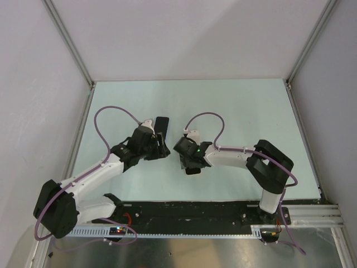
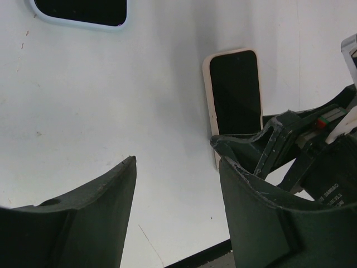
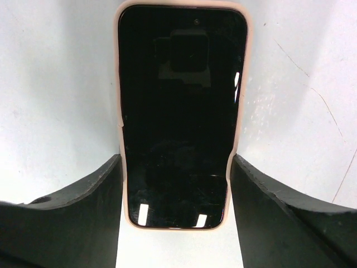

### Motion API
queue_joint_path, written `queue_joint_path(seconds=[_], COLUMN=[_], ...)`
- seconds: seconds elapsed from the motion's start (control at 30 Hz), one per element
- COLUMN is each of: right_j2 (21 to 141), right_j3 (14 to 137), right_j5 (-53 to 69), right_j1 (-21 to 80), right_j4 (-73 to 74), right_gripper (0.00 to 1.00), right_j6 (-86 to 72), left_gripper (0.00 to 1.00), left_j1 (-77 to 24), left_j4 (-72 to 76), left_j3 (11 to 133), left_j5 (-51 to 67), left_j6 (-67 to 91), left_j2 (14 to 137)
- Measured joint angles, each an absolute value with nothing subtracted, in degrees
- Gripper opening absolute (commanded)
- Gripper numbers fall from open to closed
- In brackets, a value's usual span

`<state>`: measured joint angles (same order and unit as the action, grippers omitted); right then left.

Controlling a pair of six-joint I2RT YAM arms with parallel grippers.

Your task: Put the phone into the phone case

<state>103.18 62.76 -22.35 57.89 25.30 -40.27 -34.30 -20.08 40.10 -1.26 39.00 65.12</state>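
The phone (image 3: 175, 111) is a glossy black slab with a thin pale rim, lying flat on the pale table. My right gripper (image 3: 175, 159) straddles its near end, and both dark fingers (image 3: 95, 195) press against its long sides. From above, only its lower end (image 1: 193, 171) shows under the right gripper (image 1: 189, 162). The left wrist view shows the phone (image 2: 234, 92) with the right arm's fingers over it. The phone case (image 1: 162, 125) lies just beyond my left gripper (image 1: 159, 146); its dark, pale-edged corner (image 2: 78, 11) shows at the top left. My left gripper (image 2: 177, 162) hangs open and empty.
The pale table (image 1: 240, 111) is boxed in by white walls with metal posts (image 1: 70, 42) at the corners. A black rail (image 1: 195, 215) with both arm bases runs along the near edge. Purple cables (image 1: 111, 111) loop above each arm.
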Motion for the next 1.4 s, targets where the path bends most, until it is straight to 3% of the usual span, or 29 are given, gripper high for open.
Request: queue_joint_path(seconds=[0.5, 1.4], right_j2=[109.1, 125.3], right_j3=[72.4, 95.1], right_j5=[-13.5, -21.7], right_j1=[51.1, 42.2], right_j4=[33.1, 31.5], right_gripper=[0.3, 0.33], right_j6=[-40.2, -35.7], left_gripper=[0.65, 0.65], left_j1=[-34.3, -33.3], left_j4=[-20.1, -20.3], left_j3=[40.7, 41.0], left_j5=[-1.3, -1.3], left_j6=[38.7, 38.5], left_j2=[65.3, 65.5])
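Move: The right hand already grips the pink-cased phone by its long sides near the end closest to the robot; the phone's middle is about 3 cm ahead, 1 cm left and 1 cm below. The blue-cased phone, beside which it is being brought, lies roughly 18 cm ahead and 14 cm left of this hand, on the table 1 cm lower. From the idle left hand that blue-cased phone is some 17 cm ahead, 3 cm left and 9 cm below. Forward and nearly level, the right hand carries the pink-cased phone about 16 cm low along the table, slowly at first and then faster, up to the right-hand side of the blue-cased phone. On the way the wrist turns some 10 degrees clockwise and briefly tips fingers-down before straightening; the fingers keep their hold on the case's sides. ##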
